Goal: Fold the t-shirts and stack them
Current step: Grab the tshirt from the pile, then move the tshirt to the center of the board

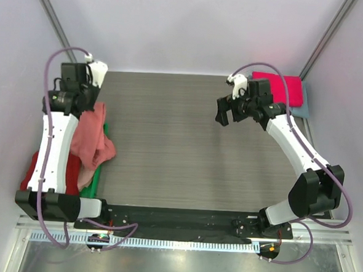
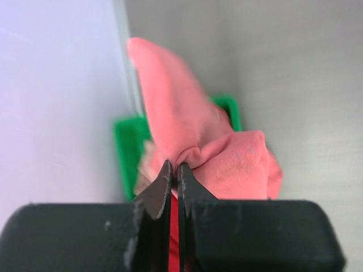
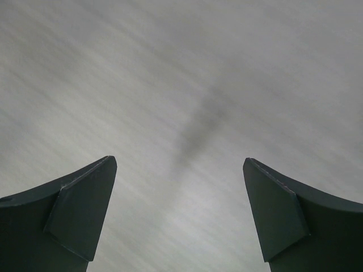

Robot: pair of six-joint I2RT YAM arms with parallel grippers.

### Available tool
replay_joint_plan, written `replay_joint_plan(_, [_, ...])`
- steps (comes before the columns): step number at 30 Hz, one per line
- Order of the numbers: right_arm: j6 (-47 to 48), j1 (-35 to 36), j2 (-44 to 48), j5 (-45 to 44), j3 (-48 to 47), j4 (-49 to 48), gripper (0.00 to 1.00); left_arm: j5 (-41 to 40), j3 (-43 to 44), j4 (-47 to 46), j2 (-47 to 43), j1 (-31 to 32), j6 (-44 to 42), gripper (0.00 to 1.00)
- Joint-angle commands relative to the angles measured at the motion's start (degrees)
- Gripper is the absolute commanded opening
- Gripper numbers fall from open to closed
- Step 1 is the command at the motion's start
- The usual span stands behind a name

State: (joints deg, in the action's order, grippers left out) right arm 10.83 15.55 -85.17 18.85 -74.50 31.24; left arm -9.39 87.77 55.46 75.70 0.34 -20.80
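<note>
A salmon-coral t-shirt (image 1: 92, 137) hangs bunched from my left gripper (image 1: 91, 106) at the table's left edge, trailing over the green bin. In the left wrist view the left gripper (image 2: 174, 168) is shut, a fold of the salmon t-shirt (image 2: 227, 158) pinched at its tips. A dark red t-shirt (image 1: 59, 173) lies in the bin beneath my left arm. At the back right, a folded magenta t-shirt (image 1: 278, 87) rests on a grey-blue one (image 1: 301, 110). My right gripper (image 1: 223, 114) hovers open near them; the right gripper (image 3: 180, 190) holds nothing, with only table below.
The green plastic bin (image 1: 97, 179) stands along the left edge by the wall; its rim (image 2: 127, 144) shows below the hanging cloth. White walls close in on three sides. The grey wood-grain table (image 1: 169, 141) stretches between the arms.
</note>
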Motion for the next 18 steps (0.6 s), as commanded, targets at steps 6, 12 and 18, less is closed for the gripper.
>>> replay_joint_plan(6, [-5.0, -0.9, -6.7, -11.0, -16.3, -4.0, 1.0, 14.4, 22.3, -8.4, -1.0, -0.1, -0.4, 0.0])
replay_joint_plan(12, [-5.2, -1.4, -8.1, -9.9, -21.1, -2.9, 1.0, 25.7, 32.2, -11.5, 3.1, 4.0, 4.1, 0.0])
replay_joint_plan(18, [0.6, -1.3, -5.2, -12.3, -21.5, -2.5, 1.0, 31.8, 37.4, -14.9, 5.9, 13.4, 5.3, 0.0])
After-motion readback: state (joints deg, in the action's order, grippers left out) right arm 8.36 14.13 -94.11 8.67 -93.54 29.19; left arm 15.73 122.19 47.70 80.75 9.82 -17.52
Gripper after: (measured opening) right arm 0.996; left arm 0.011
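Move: The shut left hand already holds the coral t-shirt, its lower part still over the pile. Bare mid-table lies about 27 cm to this hand's right, 5 cm back and 27 cm down; the green bin's middle is some 16 cm back, 7 cm left and 23 cm down, the red t-shirt 21 cm back, 15 cm left. From the right hand, the coral t-shirt's middle is roughly 42 cm left and 10 cm back, about level in height; the folded stack is 9 cm ahead, 19 cm right and 17 cm down. Upward first and fast, the left hand lifts the pinched coral t-shirt about 23 cm off the pile, then swings it some 14 cm right, out over the bare table. Its fingers stay shut while the wrist tips them up and turns clockwise. The right hand, empty and wide open, moves forward and up about 8 cm each, tilting its fingers slightly up. ##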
